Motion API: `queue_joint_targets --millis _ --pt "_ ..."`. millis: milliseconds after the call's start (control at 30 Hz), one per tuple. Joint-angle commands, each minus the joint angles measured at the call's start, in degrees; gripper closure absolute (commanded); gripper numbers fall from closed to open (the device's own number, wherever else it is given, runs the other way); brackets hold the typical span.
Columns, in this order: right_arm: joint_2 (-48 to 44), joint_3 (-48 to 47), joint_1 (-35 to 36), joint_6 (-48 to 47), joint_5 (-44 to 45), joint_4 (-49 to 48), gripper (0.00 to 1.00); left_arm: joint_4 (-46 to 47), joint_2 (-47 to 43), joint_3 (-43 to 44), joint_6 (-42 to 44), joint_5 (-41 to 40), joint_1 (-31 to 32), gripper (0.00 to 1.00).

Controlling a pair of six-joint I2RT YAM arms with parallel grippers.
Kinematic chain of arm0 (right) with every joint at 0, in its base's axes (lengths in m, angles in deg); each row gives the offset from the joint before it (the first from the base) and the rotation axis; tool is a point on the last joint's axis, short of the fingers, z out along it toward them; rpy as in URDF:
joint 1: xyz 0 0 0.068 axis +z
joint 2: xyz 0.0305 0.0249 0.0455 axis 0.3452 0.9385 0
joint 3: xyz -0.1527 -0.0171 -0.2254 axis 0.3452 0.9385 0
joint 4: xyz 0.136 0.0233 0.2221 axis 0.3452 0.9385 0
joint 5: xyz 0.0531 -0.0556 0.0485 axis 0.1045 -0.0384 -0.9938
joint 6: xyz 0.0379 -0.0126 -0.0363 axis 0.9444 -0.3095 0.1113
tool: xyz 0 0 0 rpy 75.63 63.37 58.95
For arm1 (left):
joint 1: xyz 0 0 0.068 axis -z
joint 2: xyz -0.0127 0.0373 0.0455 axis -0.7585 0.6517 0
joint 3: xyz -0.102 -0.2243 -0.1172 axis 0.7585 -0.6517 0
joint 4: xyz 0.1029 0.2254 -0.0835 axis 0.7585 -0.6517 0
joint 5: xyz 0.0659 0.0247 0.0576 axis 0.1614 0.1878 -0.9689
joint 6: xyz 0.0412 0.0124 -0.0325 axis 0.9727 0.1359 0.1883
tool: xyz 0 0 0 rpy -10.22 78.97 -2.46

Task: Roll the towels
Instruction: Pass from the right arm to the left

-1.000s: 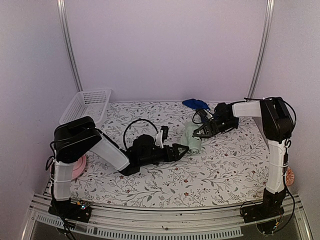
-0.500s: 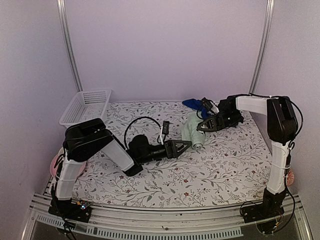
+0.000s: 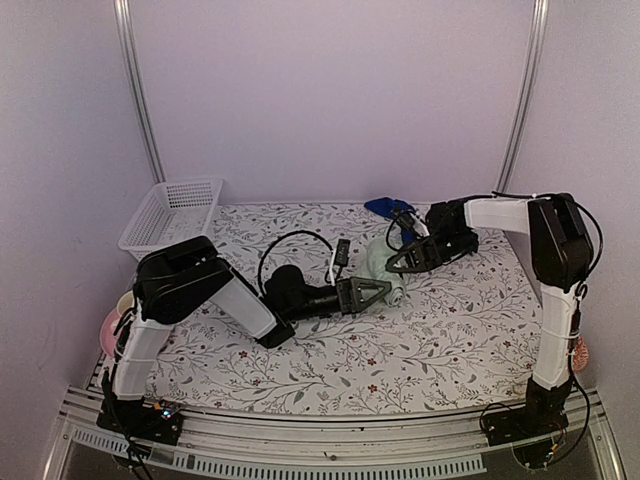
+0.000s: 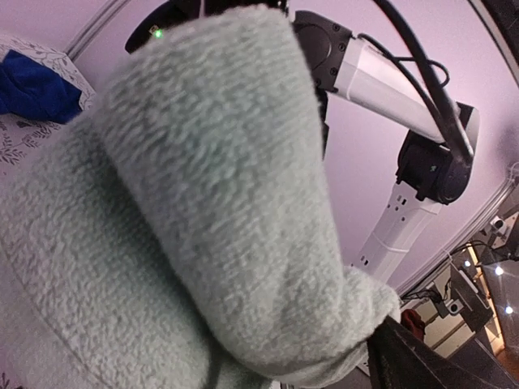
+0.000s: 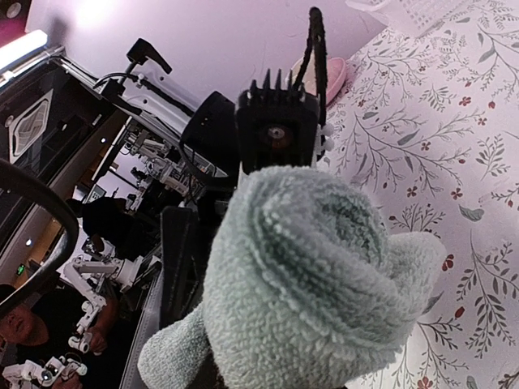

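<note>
The pale green towel [image 3: 383, 268] is held rolled up above mid-table, its pile filling the left wrist view [image 4: 219, 203] and its spiral end facing the right wrist camera [image 5: 308, 284]. My left gripper [image 3: 384, 289] stands open at the roll's near end, one dark finger [image 4: 430, 365] showing beside it. My right gripper [image 3: 396, 264] is shut on the roll's far end, its own fingers hidden behind the cloth. The blue towel [image 3: 390, 207] lies crumpled at the back edge, also visible in the left wrist view [image 4: 36, 85].
A white slatted basket [image 3: 175, 210] stands at the back left corner. A pink object [image 3: 108, 330] sits by the left arm's base. The floral tablecloth [image 3: 450, 330] covers the table. The left arm's cable [image 3: 290, 240] loops above its wrist.
My left gripper has slid right and back, up to the green roll. The right gripper shifted slightly along with the roll's far end, which moved a little toward the back.
</note>
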Motion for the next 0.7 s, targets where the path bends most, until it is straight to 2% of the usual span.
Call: queue_joint_targets --millis 0,133,267,400,533,667 --pt "-1.55 2.27 0.44 8.73 3.35 -9.25 0.88 6.15 1.98 -0.35 -2.86 1.64 -0.82 0.07" --pt "-0.91 2.10 0.45 9.20 5.45 -10.00 0.88 9.04 3.67 -0.74 -5.48 2.29 -1.37 0.07" --pt "-2.38 4.31 0.59 14.17 9.14 -16.38 0.88 2.18 3.40 0.73 -4.58 2.01 -1.12 0.10" --pt "-4.43 6.62 0.94 19.55 13.77 -21.83 0.87 0.32 2.80 0.75 -3.57 0.74 -1.07 0.10" --pt "-3.68 6.65 1.32 20.56 13.45 -21.65 0.86 -0.30 3.37 2.10 -3.44 1.22 -0.89 0.10" --pt "-3.87 6.46 2.05 20.80 13.42 -21.81 0.86 -5.01 3.32 3.37 -1.96 0.13 -0.28 0.09"
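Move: The pale green rolled towel hangs in the right gripper's fingers, its middle about 1 cm left of that hand and 1 cm lower. The open left fingers it is meant for wait some 5 cm back, 1 cm left and 2 cm below the right hand. From the left hand, the towel's middle lies about 4 cm ahead and 1 cm above. The blue towel lies roughly 24 cm ahead of the left hand, 5 cm to its right and 13 cm below. Keep the pale green roll pinched in the right gripper and lower it about 5 cm, easing slightly forward, while tipping the left-pointing fingers down by some 10 to 15 degrees. Sink the left gripper about 3 cm beside the roll's near end, fingers still wide open; do not close them yet. ##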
